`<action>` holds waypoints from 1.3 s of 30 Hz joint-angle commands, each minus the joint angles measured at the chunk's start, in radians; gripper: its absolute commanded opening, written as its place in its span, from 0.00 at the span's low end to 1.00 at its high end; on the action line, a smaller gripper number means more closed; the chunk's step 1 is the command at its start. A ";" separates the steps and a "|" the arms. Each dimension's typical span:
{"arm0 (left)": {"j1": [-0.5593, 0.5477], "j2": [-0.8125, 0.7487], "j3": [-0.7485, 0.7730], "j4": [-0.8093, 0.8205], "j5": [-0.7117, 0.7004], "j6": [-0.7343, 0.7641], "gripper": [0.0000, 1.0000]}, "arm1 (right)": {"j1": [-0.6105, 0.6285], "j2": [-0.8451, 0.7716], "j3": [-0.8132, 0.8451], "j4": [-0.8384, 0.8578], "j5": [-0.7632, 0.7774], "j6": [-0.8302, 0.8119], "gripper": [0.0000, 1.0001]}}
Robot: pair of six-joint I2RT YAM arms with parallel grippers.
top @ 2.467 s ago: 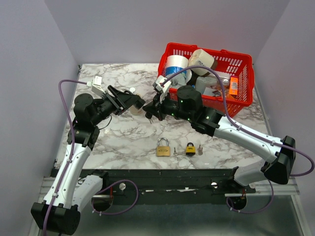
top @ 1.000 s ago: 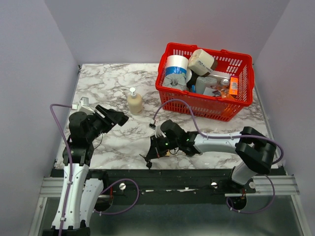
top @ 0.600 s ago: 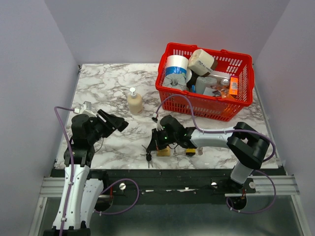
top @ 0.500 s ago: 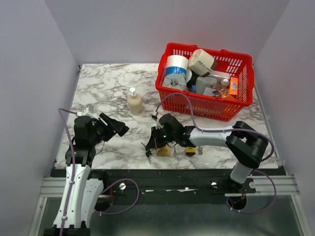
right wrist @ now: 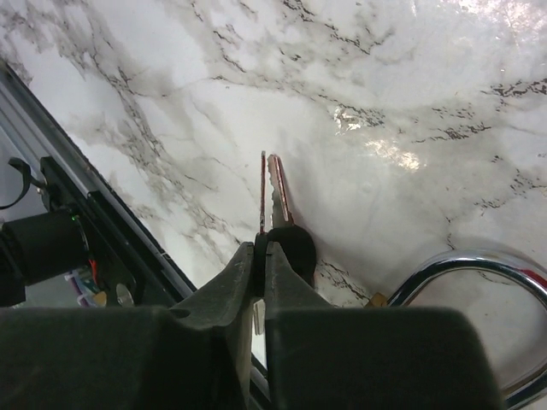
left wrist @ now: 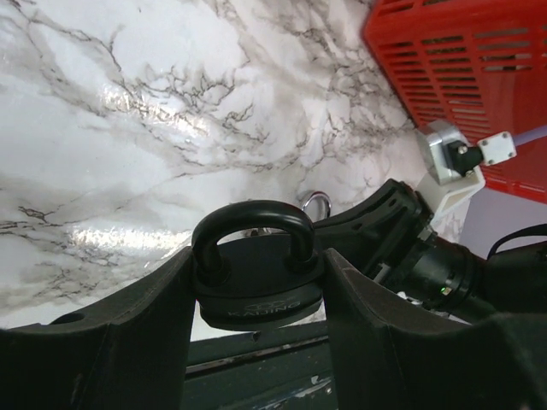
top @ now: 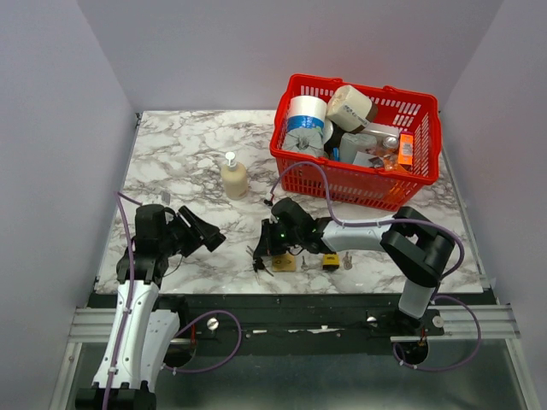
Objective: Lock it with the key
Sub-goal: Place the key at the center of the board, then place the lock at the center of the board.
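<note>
A black padlock (left wrist: 256, 295) with its shackle down sits clamped between the fingers of my left gripper (left wrist: 256, 260), held above the table's near left part (top: 208, 238). My right gripper (right wrist: 261, 249) is low over the marble near the front edge (top: 259, 255), pinched shut on the black head of a key (right wrist: 261, 192). The blade points away from the fingers. A second key (right wrist: 279, 195) on the same bunch lies alongside it. The two grippers stand apart, with the right gripper (left wrist: 402, 226) showing beyond the padlock in the left wrist view.
A brass padlock (top: 285, 262) lies just right of the right gripper, its chrome shackle (right wrist: 479, 266) close by. A small black and yellow padlock (top: 330, 260) and a loose key (top: 347, 260) follow. Soap bottle (top: 232, 177) at the middle, full red basket (top: 423, 175) at back right.
The left arm has drawn back toward the near left with the black padlock. The right gripper has come down beside the brass padlock with the keys and shifted slightly.
</note>
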State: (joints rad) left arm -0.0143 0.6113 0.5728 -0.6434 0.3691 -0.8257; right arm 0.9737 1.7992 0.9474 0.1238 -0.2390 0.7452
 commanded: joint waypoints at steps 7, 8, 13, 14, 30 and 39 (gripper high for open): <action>0.005 0.177 0.005 -0.173 0.076 0.126 0.00 | -0.001 -0.116 0.085 -0.062 0.044 -0.009 0.89; 0.001 0.186 0.012 -0.177 0.067 0.138 0.00 | -0.003 -0.135 0.085 -0.070 0.052 -0.010 0.90; -0.085 0.264 0.038 -0.194 -0.050 0.180 0.00 | -0.003 -0.265 0.100 -0.110 0.075 -0.087 0.95; -0.101 0.284 0.036 -0.199 -0.059 0.181 0.00 | -0.001 -0.279 0.105 -0.112 0.073 -0.133 0.96; -0.340 0.741 0.277 -0.190 -0.153 0.232 0.00 | -0.026 -0.524 0.036 -0.075 0.148 -0.418 1.00; -0.366 0.864 0.285 -0.217 -0.150 0.250 0.00 | -0.053 -0.570 0.011 -0.064 0.132 -0.451 1.00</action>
State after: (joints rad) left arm -0.3588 1.4723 0.8402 -0.8185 0.2241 -0.5922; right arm 0.9257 1.2663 0.9783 0.0349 -0.1238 0.3332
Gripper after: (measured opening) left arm 0.628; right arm 0.996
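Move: The right hand is down at the board, its nearly shut fingers still on the key, with the brass padlock about 7 cm to its right and 1 cm farther out, at board height. The left hand still holds the black padlock; the bare board spot it goes for lies roughly 3 cm back, 4 cm right and 13 cm down, the key some 12 cm right and 3 cm back, equally low. Right opens off the key, rises some 21 cm; left lowers black padlock about 11 cm, beside the keys. ##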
